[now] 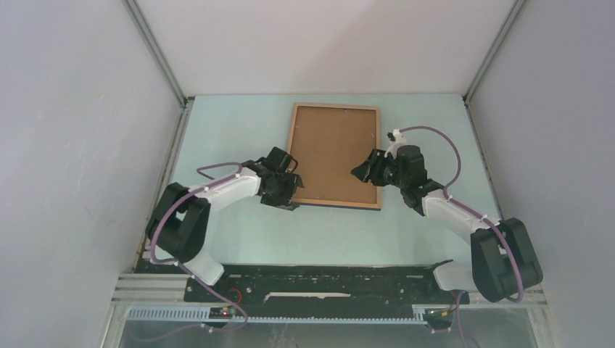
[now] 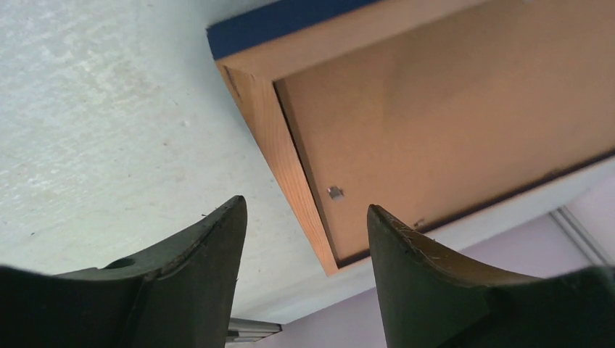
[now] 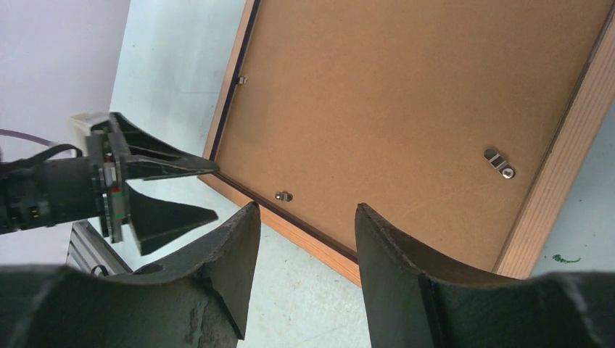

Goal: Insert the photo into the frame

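Note:
The frame (image 1: 336, 106) lies flat on the table with its light wood back up. A plain brown backing board (image 1: 336, 152) fills it, so the photo is hidden. My left gripper (image 1: 294, 190) is open at the frame's near left corner. In the left wrist view the gripper (image 2: 304, 210) holds nothing, and the wood rail (image 2: 283, 152) runs just beyond its tips. My right gripper (image 1: 360, 172) is open over the frame's right side. In the right wrist view it (image 3: 306, 208) is empty above the near rail (image 3: 319, 243) and the backing board (image 3: 406, 94).
Small metal tabs (image 3: 500, 162) (image 3: 283, 196) sit along the board's edges. The frame's outer side is dark navy (image 2: 290, 18). The left gripper (image 3: 216, 190) shows in the right wrist view, beside the frame's corner. Grey walls enclose the pale table (image 1: 239, 138) on three sides.

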`<state>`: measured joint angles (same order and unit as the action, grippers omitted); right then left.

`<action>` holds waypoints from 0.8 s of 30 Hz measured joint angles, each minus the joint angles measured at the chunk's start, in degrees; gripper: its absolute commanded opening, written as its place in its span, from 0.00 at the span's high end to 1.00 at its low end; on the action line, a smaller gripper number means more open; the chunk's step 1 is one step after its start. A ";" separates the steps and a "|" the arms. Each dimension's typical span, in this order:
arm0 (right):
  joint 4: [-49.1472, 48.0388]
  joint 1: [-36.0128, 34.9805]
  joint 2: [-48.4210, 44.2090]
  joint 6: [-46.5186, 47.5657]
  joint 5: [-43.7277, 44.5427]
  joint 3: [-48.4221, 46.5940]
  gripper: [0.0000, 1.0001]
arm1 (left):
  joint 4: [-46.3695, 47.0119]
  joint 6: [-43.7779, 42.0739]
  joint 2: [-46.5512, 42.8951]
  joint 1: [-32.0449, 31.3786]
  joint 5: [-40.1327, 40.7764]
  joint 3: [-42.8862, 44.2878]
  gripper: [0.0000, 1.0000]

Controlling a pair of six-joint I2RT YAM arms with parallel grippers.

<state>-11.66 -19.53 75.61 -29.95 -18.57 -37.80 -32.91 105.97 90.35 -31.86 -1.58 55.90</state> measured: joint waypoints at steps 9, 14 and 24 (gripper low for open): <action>0.74 0.02 0.07 0.13 0.31 0.00 0.41 | 3.80 5.97 7.39 -0.57 -2.56 0.00 0.57; 0.74 0.02 0.07 0.17 0.48 0.00 0.41 | 5.42 7.89 8.31 -0.72 -3.17 -0.42 0.79; 0.76 0.02 0.07 0.20 0.52 0.00 0.40 | 4.90 3.10 8.57 -0.59 -1.25 0.17 1.00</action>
<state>-10.90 -19.51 75.68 -29.76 -18.04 -37.80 -28.01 109.08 98.91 -32.45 -2.83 56.07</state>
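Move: Below the left hand is the frame's near rail; the stretch that its fingers go for lies about 1 cm ahead, 2 cm to the right and 5 cm down. The frame's near-left corner is some 3 cm to the hand's left and 1 cm ahead, while a small metal clip on the brown backing sits about 9 cm right and 3 cm ahead. From the right hand that stretch of rail is roughly 16 cm left, 6 cm back and 11 cm below. Straddling the near rail just right of the corner, the left hand sinks about 4 cm, easing almost 2 cm to the right, one open finger outside the frame and the other inside. The fingers then close and pinch the rail between them. Gripping it, the hand finally edges half a centimetre left. ##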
